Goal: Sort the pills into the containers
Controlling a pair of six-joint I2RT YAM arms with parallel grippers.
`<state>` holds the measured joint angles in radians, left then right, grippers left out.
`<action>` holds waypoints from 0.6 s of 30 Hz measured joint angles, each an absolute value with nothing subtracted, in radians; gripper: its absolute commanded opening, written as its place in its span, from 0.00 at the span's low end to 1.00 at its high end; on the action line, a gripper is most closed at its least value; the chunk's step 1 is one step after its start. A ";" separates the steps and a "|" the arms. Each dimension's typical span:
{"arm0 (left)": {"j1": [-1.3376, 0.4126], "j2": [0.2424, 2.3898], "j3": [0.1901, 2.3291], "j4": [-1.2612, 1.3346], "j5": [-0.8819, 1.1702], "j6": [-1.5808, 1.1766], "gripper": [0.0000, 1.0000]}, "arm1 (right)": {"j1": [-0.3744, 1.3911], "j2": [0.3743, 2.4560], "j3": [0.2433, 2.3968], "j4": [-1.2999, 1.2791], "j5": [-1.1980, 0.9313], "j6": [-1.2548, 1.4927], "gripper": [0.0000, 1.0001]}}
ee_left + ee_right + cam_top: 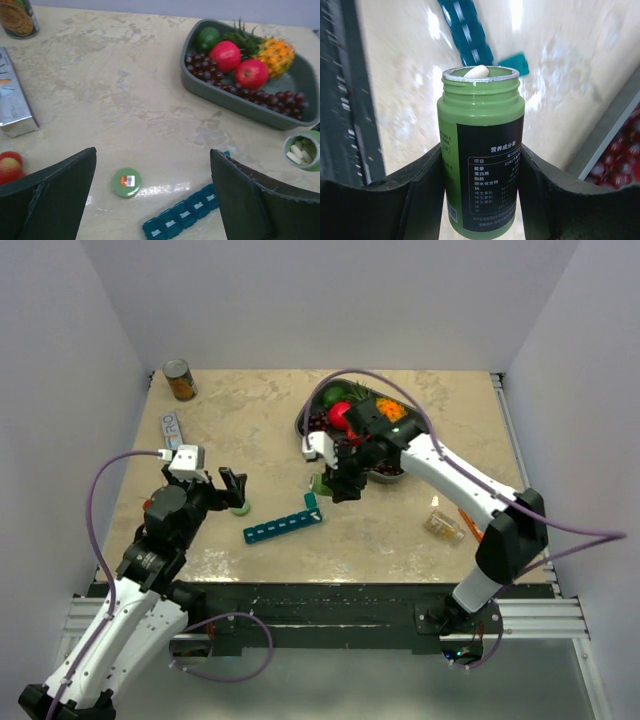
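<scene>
The teal-blue pill organizer [284, 526] lies on the table with its right-end lid flipped up; it also shows in the left wrist view [182, 217] and the right wrist view [465, 35]. My right gripper [335, 483] is shut on an open green pill bottle [481, 150], tipped with its mouth toward the organizer's open end. A white pill [475, 72] sits at the mouth; white pills [299, 151] show inside the bottle. My left gripper [232, 490] is open and empty, above the green bottle cap [127, 182], left of the organizer.
A dark grey fruit tray [400, 475] with grapes, apples and a lime stands at the back right behind the right arm. A tin can [180, 380] and a silver box [172, 428] are at the back left. A small clear packet [444, 524] lies at the right.
</scene>
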<state>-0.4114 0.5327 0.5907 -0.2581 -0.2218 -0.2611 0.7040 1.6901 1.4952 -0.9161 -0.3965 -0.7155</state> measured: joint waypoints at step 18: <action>-0.409 0.707 0.715 -0.452 -0.147 -0.488 1.00 | 0.573 1.489 1.507 -1.063 -1.371 -1.134 0.00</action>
<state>-0.4088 0.7071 0.7151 -0.4522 -0.1474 -0.4885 0.5732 1.4895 1.5074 -1.0626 -1.3712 -1.1339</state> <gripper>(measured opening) 0.995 0.545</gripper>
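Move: The green pill bottle is already in the right hand's grip, open mouth tipped to the left. The teal pill organizer it is leaving lies about 9 cm left of that hand, some 1 cm ahead and 14 cm below. The fruit tray is about 19 cm ahead and 7 cm right. From the left hand the organizer lies roughly 2 cm ahead, 6 cm right and 21 cm down, and the green lid 6 cm ahead, 2 cm left and 22 cm down. The green bottle, still held in the right fingers, is swung from its tipped pose to nearly upright as the right hand rises some 15 cm and draws back about 10, away from the organizer; the fingers swing from left-and-down to almost level, turning counter-clockwise. The left hand, empty and wide open, shifts about 2 cm right and 3 down, tipping its fingers down. ##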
